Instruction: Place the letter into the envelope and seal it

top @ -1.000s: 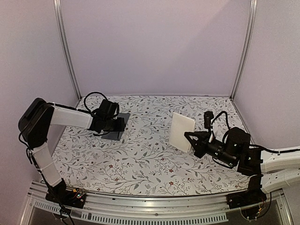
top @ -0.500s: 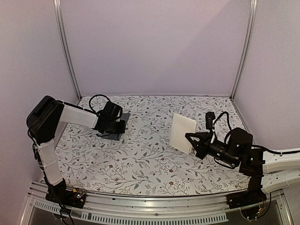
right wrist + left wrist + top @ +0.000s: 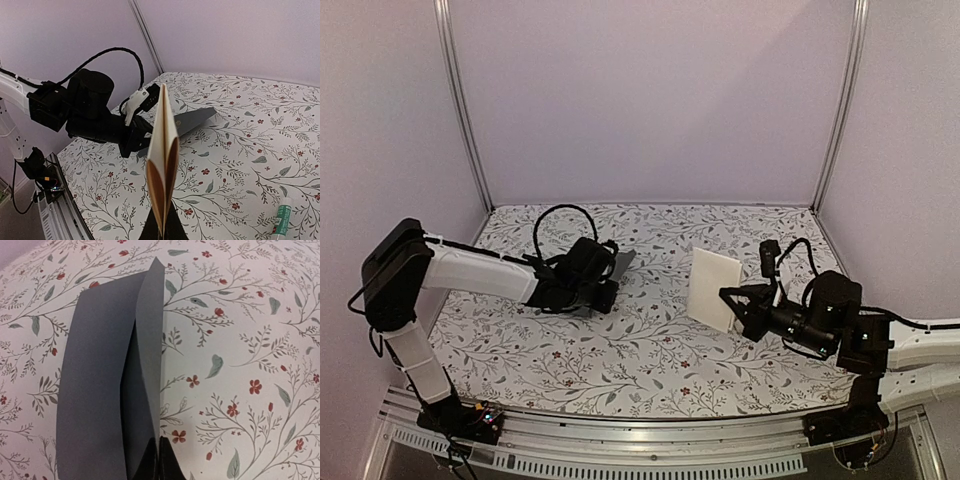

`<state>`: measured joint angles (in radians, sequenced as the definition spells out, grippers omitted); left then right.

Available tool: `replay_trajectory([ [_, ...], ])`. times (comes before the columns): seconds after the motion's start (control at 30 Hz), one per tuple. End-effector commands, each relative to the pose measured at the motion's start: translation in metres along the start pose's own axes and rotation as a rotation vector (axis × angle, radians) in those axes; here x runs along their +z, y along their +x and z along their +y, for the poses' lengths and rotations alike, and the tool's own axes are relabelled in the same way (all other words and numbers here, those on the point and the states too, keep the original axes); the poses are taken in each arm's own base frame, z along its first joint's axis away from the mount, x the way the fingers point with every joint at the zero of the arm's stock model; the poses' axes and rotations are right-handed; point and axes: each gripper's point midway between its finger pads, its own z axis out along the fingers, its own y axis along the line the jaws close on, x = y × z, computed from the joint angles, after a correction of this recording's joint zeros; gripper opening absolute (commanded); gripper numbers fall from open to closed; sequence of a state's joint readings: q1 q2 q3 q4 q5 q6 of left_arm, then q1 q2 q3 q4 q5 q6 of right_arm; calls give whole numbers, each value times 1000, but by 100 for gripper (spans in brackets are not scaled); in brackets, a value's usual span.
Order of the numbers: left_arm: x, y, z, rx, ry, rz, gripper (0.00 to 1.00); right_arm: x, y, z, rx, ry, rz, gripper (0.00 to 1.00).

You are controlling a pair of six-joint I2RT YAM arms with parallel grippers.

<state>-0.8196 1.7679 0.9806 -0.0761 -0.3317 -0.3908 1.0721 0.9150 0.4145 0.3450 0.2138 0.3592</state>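
My left gripper (image 3: 160, 460) is shut on one wall of the dark slate-grey envelope (image 3: 100, 390) at its mouth, so the pocket gapes a little. From above, the envelope (image 3: 622, 261) sticks out to the right of the left gripper (image 3: 608, 280), left of the table's middle and raised off the cloth. The tan letter (image 3: 162, 145), folded in layers, stands on edge with my right gripper (image 3: 162, 229) shut on its lower edge. In the top view the letter (image 3: 712, 288) stands upright to the right of centre, in front of the right gripper (image 3: 738, 302), a short gap from the envelope.
A small teal-white tube (image 3: 282, 216) lies on the floral tablecloth (image 3: 640, 350) at the right, near my right arm. Metal frame posts (image 3: 460, 110) and lilac walls close in the back and sides.
My left gripper has shut on the envelope and carried it from the back left toward the middle, lifting it off the cloth. The right gripper and letter have barely shifted.
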Motion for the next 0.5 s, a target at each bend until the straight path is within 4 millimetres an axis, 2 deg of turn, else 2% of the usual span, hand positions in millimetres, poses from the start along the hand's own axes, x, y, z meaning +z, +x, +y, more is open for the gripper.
replay_trajectory([
  [0.0,-29,15,-38,183,23,-26,0,-12,-20,-3,22,31,-28,0],
  [0.13,-54,34,-77,334,79,-59,0,-27,-31,0,-3,13,-46,0],
  [0.27,-80,55,-113,522,98,-124,0,-42,-48,12,-70,-37,-64,0],
  [0.33,-91,58,-124,601,57,-178,0,-46,-56,15,-95,-41,-69,0],
  [0.47,-103,52,-132,729,-28,-289,0,-49,-71,25,-158,-64,-64,0],
])
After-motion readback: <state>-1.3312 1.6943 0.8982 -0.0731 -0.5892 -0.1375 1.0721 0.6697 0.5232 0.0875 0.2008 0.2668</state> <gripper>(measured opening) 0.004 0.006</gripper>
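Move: The left fingers, already shut on the envelope's edge, have the folded letter about 26 cm to their right, 10 cm back and 16 cm higher. From them the glue stick lies some 31 cm right, 4 cm back and 4 cm below. For the right hand, holding the letter, the envelope's middle is about 19 cm ahead, 30 cm left and 19 cm down; the glue stick is 9 cm ahead, 1 cm right and 20 cm down. Left hand swings the pinched envelope about 15 cm back and 9 right, turning clockwise; right lifts the letter. ##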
